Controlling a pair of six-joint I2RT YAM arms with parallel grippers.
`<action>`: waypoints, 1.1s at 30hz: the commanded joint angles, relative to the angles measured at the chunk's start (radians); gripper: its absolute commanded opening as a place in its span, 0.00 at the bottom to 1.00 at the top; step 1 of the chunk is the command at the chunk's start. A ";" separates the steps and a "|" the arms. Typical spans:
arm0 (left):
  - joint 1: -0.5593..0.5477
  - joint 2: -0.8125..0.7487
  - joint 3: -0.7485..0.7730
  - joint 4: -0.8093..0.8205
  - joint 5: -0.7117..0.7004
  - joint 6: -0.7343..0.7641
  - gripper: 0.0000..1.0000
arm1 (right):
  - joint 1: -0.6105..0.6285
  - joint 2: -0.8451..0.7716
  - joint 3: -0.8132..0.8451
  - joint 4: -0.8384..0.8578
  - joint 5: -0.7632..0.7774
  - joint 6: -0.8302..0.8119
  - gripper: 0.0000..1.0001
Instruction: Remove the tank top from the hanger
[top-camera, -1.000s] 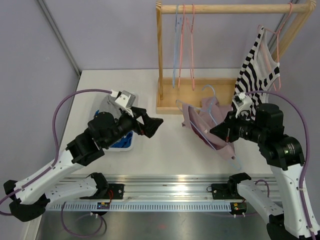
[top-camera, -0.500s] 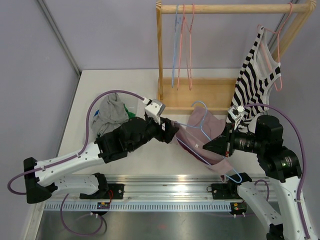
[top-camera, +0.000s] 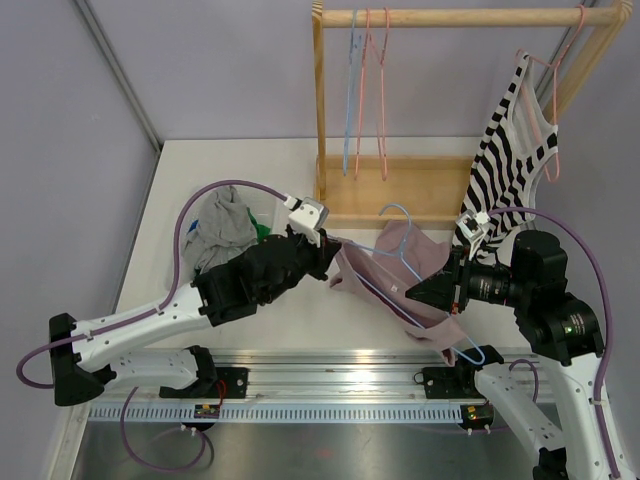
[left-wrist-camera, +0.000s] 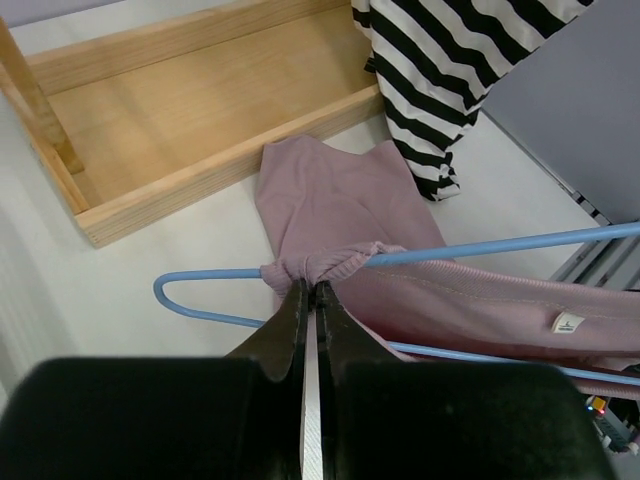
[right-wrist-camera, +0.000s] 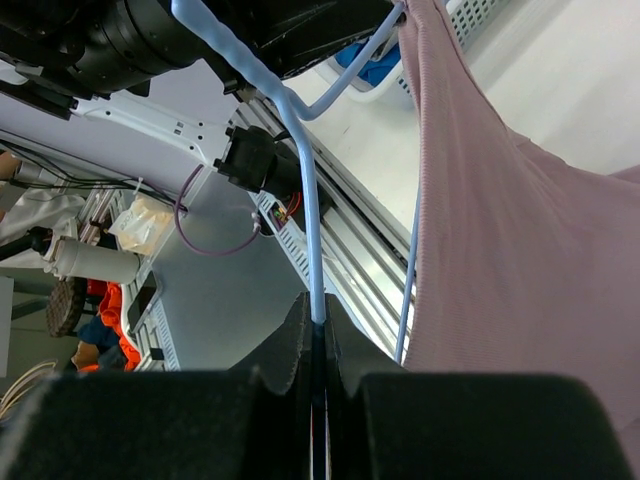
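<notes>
The pink tank top (top-camera: 400, 262) hangs on a blue hanger (top-camera: 400, 225), held above the table between my two arms. My left gripper (top-camera: 333, 264) is shut on a bunched shoulder strap of the tank top (left-wrist-camera: 322, 264) where it wraps the blue hanger (left-wrist-camera: 200, 300); its tips (left-wrist-camera: 310, 287) pinch the cloth. My right gripper (top-camera: 418, 290) is shut on the hanger's wire (right-wrist-camera: 306, 200), tips (right-wrist-camera: 316, 318) clamped round it. The pink cloth (right-wrist-camera: 500, 250) hangs to the right of the wire.
A wooden rack (top-camera: 400, 195) stands behind, with a black-and-white striped top (top-camera: 510, 150) on a pink hanger and empty hangers (top-camera: 365, 90) on its rail. A pile of clothes (top-camera: 220, 228) lies at the left. The striped top (left-wrist-camera: 440, 80) hangs close by.
A second ago my left gripper was open over the clothes pile; it has swung right and shut on the strap. The right gripper has drawn the hanger nearer. The strap now stretches leftward.
</notes>
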 joint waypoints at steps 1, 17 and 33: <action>-0.002 -0.022 0.006 0.006 -0.156 -0.007 0.00 | -0.002 0.008 0.037 0.040 -0.014 -0.020 0.00; 0.221 -0.129 0.087 -0.429 -0.424 -0.281 0.00 | 0.001 -0.053 0.025 0.038 -0.252 -0.138 0.00; 0.160 -0.280 -0.194 0.078 0.756 -0.016 0.00 | 0.000 -0.294 -0.484 1.549 0.335 0.408 0.00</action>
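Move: The left hand already pinches the pink tank top's strap on the hanger; the hanger's free left end pokes out about 3 cm ahead and 3 cm left of it, level. From this hand the hook lies some 14 cm right and 6 cm ahead, the tank top's middle 14 cm right, 2 cm back and 10 cm below. The right hand grips the other shoulder wire; from it that left end is roughly 13 cm ahead and 19 cm left, slightly lower. Leftward and a little forward, the left hand draws the pinched strap about 14 cm towards and past the hanger's left end, turning some 35 degrees counter-clockwise, then swings back right and towards its base, unwinding clockwise. The right hand keeps its grip on the hanger wire, eases back 3 cm, then goes forward and rises to end 6 cm higher, fingers tilting up. ##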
